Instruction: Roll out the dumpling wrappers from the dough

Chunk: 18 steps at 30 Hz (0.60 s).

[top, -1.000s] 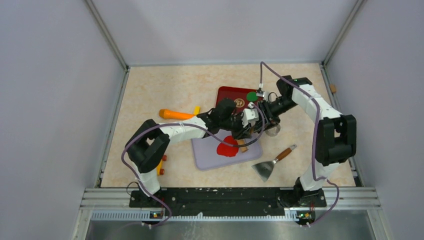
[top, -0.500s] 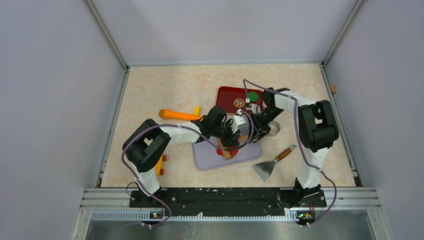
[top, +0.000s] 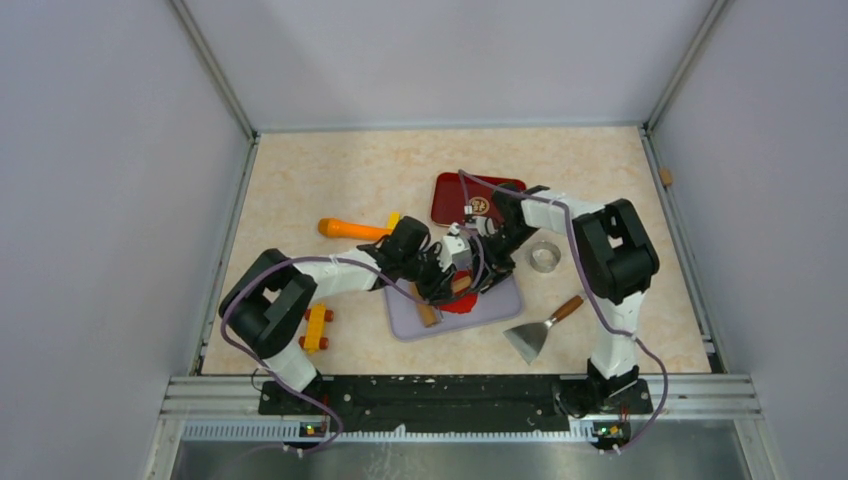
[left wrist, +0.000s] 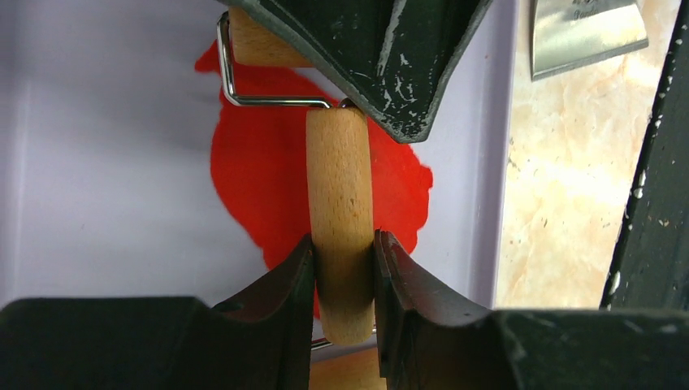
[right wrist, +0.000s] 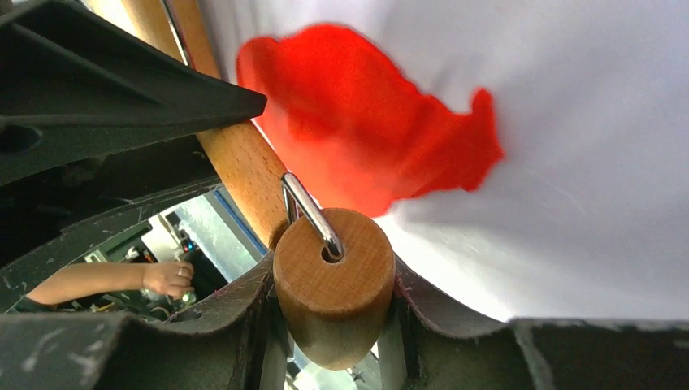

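The dough (left wrist: 260,175) is a flattened, ragged red patch on the lilac board (top: 500,305); it also shows as the red dough (right wrist: 366,130) and the dough (top: 463,303). No dumpling wrappers are in view. A wooden rolling pin with a wire frame lies across the dough. My left gripper (left wrist: 343,244) is shut on the wooden handle (left wrist: 340,187). My right gripper (right wrist: 333,280) is shut on the roller at one end, and the handle runs away behind it. The two grippers meet over the board, left gripper (top: 437,290) beside right gripper (top: 475,270).
A dark red tray (top: 450,195) lies behind the board. A metal ring cutter (top: 543,257) stands to the board's right, a scraper (top: 540,332) lies nearer the front. An orange tool (top: 350,229) and a yellow toy (top: 315,328) lie to the left.
Both arms have moved left and nearer with the rolling pin, drawing it across the red dough. The right arm has folded in closer over the board.
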Tool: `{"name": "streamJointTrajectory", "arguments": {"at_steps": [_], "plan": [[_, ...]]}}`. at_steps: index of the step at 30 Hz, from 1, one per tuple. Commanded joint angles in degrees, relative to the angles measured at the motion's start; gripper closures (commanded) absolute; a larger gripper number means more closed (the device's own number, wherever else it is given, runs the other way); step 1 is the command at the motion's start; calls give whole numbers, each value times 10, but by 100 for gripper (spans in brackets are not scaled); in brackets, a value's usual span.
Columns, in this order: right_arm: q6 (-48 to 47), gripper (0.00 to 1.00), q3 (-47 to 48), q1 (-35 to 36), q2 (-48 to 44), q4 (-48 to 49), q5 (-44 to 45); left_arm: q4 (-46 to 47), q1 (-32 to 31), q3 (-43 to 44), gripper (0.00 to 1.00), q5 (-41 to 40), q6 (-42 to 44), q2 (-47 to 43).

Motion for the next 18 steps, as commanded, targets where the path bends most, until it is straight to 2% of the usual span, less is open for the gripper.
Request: {"name": "streamJointTrajectory", "arguments": {"at_steps": [1,8,13,14,16,17,18], "plan": [[18,100,33,27,-22,45,-37,-58,16,-1,100,-7,29,-56],[3,99,135,26,-25,21,-157,-157,23,49,100,-19,64,-143],[13,57,188,19,-18,16,-228,-215,26,65,100,-36,90,-182],[18,35,190,15,-17,20,-239,-226,27,65,100,-39,98,-191],[40,28,188,6,-19,34,-260,-250,27,66,100,-44,121,-209],[50,19,186,-1,-22,42,-272,-265,27,67,100,-47,136,-218],[60,16,184,-9,-24,50,-282,-282,28,68,100,-49,154,-224]]}}
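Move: The left hand grips the roller's handle, with the red dough about 5 cm to its right and some 4 cm below; the tray's middle is about 4 cm to its right, just under the dough. For the right hand, on the roller's right end, the dough lies about 4 cm left, level ahead and 4 cm down. From the right hand the red dish is 18 cm straight ahead and the clear ring some 6 cm ahead, 15 cm right. Both hands lift the roller about 10 cm off the dough, also some 5 cm left; right fingers open, releasing. ##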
